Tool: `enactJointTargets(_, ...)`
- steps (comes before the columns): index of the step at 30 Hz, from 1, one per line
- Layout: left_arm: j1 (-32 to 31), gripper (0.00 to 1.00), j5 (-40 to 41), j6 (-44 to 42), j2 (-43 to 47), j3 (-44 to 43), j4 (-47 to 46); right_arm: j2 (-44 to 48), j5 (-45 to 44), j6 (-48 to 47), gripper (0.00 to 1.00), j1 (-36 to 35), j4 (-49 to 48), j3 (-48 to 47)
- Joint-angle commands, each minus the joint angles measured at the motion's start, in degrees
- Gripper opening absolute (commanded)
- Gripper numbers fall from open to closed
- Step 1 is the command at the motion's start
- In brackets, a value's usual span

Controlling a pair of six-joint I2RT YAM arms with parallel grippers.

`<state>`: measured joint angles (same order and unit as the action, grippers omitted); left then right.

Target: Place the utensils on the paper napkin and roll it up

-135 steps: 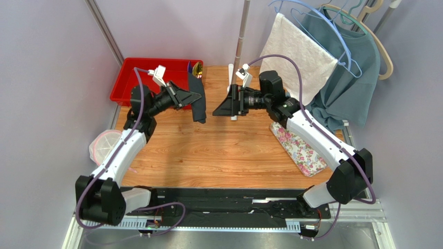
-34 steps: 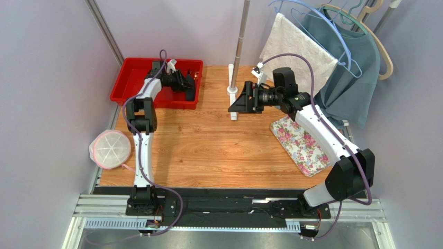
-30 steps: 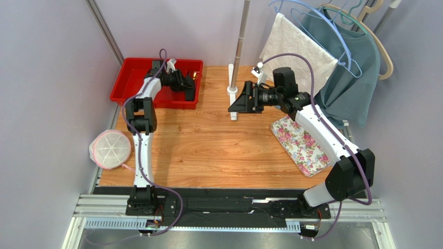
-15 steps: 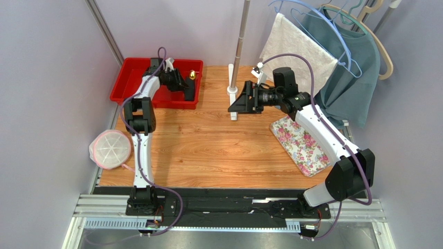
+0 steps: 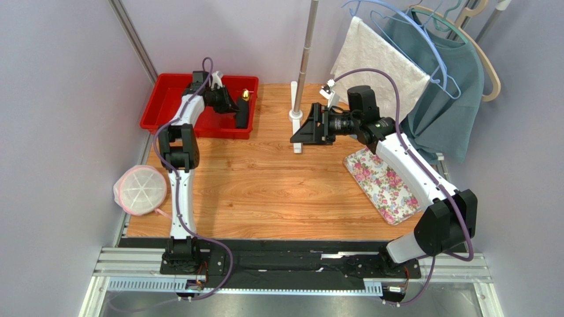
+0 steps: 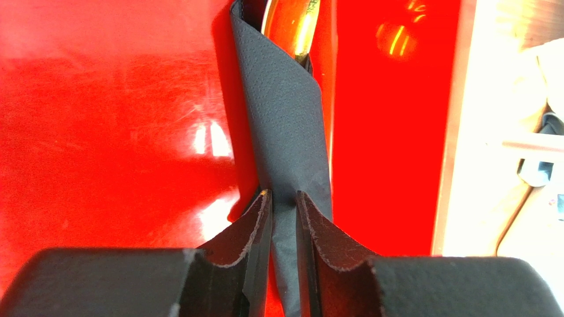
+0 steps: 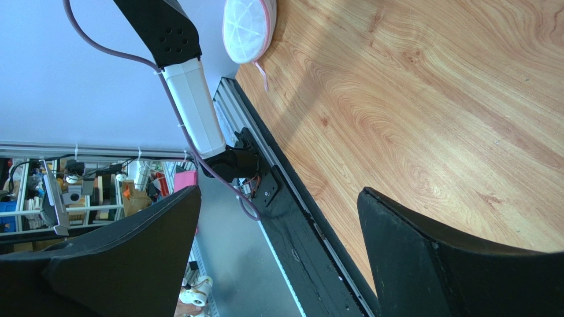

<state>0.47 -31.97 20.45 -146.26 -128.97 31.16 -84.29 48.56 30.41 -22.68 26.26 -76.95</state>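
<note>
The black paper napkin (image 6: 284,112) is rolled into a slim tube around the utensils. A shiny gold utensil end (image 6: 291,26) sticks out of its far end. My left gripper (image 6: 283,195) is shut on the roll's near part, over the red bin (image 6: 99,99). From above, the left gripper (image 5: 230,105) is at the right end of the red bin (image 5: 165,99), the dark roll (image 5: 242,117) leans on the bin's right wall, and the gold tip (image 5: 245,96) shows. My right gripper (image 5: 299,132) hangs open and holds nothing above the table's back middle, fingers (image 7: 132,251) wide apart.
A floral mat (image 5: 384,185) lies at the right. A pink-rimmed white mesh cover (image 5: 140,189) sits at the left edge. A metal pole on a white foot (image 5: 299,86) stands at the back, with a white cloth (image 5: 377,66) and a teal garment (image 5: 450,86) on hangers.
The left jaws have opened slightly on the napkin roll and drawn back a little to the left. The gold tip still shows. The right arm has moved a little to the right.
</note>
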Motion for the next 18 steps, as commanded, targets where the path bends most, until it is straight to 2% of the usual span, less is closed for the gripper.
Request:
enactJointTargets(1,-1.79,0.27,-1.43,-0.58,-0.70,-2.34,0.31,0.01,1.28,0.08,0.93,0.09,-0.60,-2.33)
enactJointTargets(9,-1.88,0.27,-2.13,-0.50,-1.84,-3.04,0.48,-0.08,1.45,0.08,0.92,0.09,-0.33,-2.51)
enactJointTargets(12,-1.79,0.32,-2.22,-0.32,-1.14,-2.70,0.57,-0.17,1.63,0.08,0.92,0.18,-0.25,-2.77)
enactJointTargets(16,-1.61,0.50,-0.65,-0.85,2.19,-0.59,-0.48,-0.17,1.19,-0.53,0.92,0.18,0.37,-3.21)
enactJointTargets(18,-1.26,0.53,0.06,-1.11,4.56,0.38,-0.92,0.00,0.84,-1.05,0.93,0.26,0.72,-3.82)
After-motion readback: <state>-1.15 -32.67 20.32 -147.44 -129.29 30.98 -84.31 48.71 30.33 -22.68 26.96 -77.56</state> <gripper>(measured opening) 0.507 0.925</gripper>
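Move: The rolled napkin lies in the red tray right at the left hand's fingertips, its middle about 2 cm back, 2 cm to the right and 2 cm below them. The gold utensil head poking from its far end is some 5 cm ahead and 3 cm right, and the tray's right wall is level with the hand, about 5 cm to its right. From the idle right hand the roll lies roughly 28 cm ahead, 16 cm left and 24 cm below. The rolled napkin is nudged sideways across the tray floor: the left hand, its half-closed fingertips already against the roll, goes about 2 cm right towards the tray's right wall, sinking slightly, some 1 cm, mostly as the sideways push ends. There it halts and spreads its fingers to about half open over the roll, the wrist hardly turning. ##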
